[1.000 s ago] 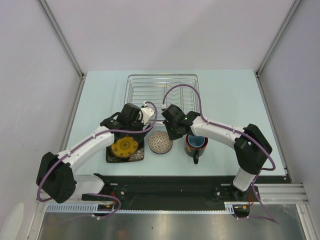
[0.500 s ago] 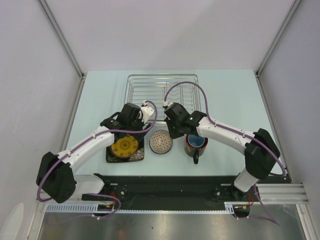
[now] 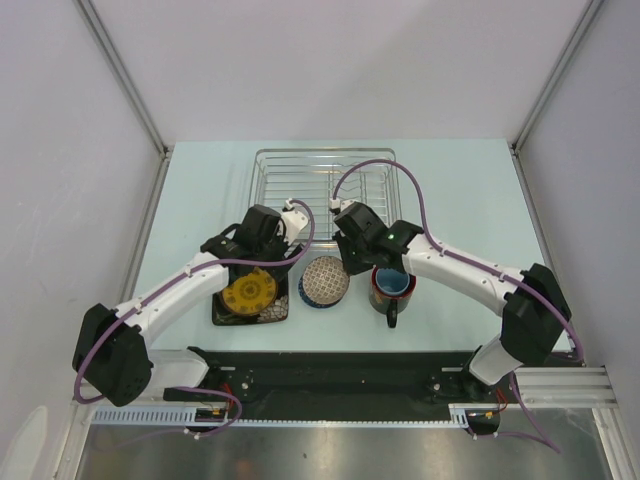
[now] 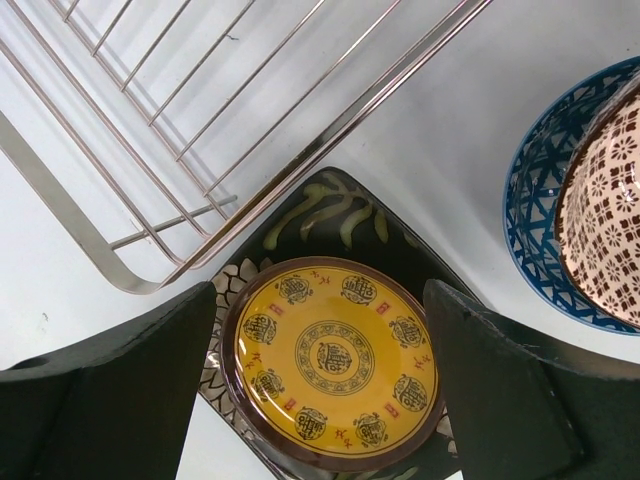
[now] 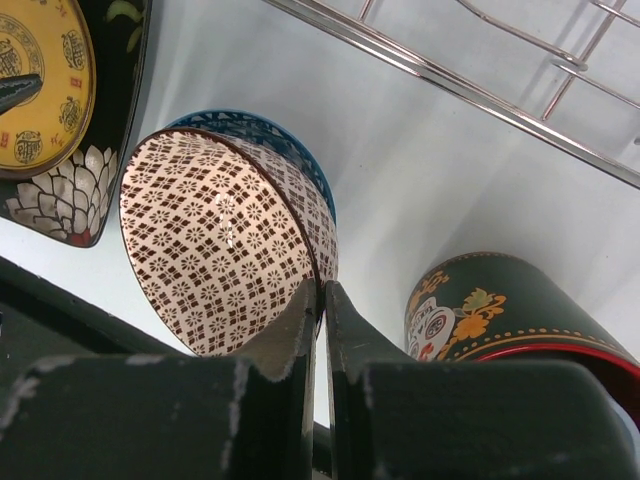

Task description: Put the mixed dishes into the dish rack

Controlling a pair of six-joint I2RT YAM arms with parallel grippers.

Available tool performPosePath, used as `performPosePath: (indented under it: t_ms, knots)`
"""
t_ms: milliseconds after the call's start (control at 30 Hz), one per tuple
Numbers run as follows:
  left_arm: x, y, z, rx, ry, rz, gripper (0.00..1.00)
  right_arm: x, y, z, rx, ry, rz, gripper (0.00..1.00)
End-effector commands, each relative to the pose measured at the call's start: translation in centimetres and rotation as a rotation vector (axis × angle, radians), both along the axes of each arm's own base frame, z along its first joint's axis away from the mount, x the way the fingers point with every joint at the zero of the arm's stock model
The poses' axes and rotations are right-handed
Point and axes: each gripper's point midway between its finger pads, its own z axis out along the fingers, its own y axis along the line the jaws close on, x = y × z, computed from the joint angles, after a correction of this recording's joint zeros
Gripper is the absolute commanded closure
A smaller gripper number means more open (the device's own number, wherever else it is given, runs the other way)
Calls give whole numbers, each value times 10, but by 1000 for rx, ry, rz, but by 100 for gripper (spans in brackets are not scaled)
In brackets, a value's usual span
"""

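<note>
My right gripper (image 5: 322, 290) is shut on the rim of the brown-speckled bowl (image 5: 215, 240), holding it tilted above the blue bowl (image 5: 270, 128). From above, the brown bowl (image 3: 325, 280) hangs over the blue bowl's edge (image 3: 310, 301), beside the dark red-rimmed mug (image 3: 392, 287). My left gripper (image 4: 320, 290) is open, its fingers straddling the round yellow plate (image 4: 335, 360), which lies on the square black floral plate (image 4: 320, 205). The wire dish rack (image 3: 325, 185) stands just behind both grippers with nothing in it.
The rack's near corner (image 4: 130, 280) lies close to the black plate's far corner. The mug (image 5: 490, 300) stands right of my right fingers. A black rail (image 3: 340, 370) runs along the table's near edge. Grey walls enclose the left, right and back sides.
The right gripper has closed on the brown bowl's rim and tipped it up off the blue bowl, which now shows beneath. The left arm has stayed put.
</note>
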Motion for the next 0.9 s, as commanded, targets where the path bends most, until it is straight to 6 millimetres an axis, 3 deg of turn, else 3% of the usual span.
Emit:
performPosePath:
  t_ms: [0,200,300,567,700,867]
  knots:
    - [7,2,10,-6,-55,4,11,9,-2,39,68,-93,-2,100]
    - [8,1,9,-9,-53,5,11,9,-3,60,94,-119,14,100]
    - [8,1,8,-8,-48,6,11,13,-3,81,127,-144,9,100]
    - [8,1,5,-13,-45,13,11,33,-12,123,137,-206,-26,100]
    - [8,1,5,-15,-47,16,11,65,-30,155,106,-287,-97,100]
    - [9,2,6,-18,-54,17,11,117,-76,158,36,-317,-272,100]
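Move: My right hand already holds the brown-patterned bowl by its right rim. The dish rack's middle lies about 16 cm ahead of that hand, 4 cm left and 7 cm lower. The blue bowl is 6 cm left, 2 cm back and 9 cm below; the red-rimmed mug is 9 cm right, 3 cm back and 7 cm lower. From my idle left hand, the rack's middle is some 14 cm ahead, 10 cm right and 6 cm down. Keeping the rim pinched, I raise the patterned bowl with my right hand away from the blue bowl, slowly at first, then faster, about 14 cm in all. As it gains height I swing it some 7 cm forward, out over the rack's near side, drifting a few centimetres right, while my fingers tip forward and up by roughly 15 degrees. ##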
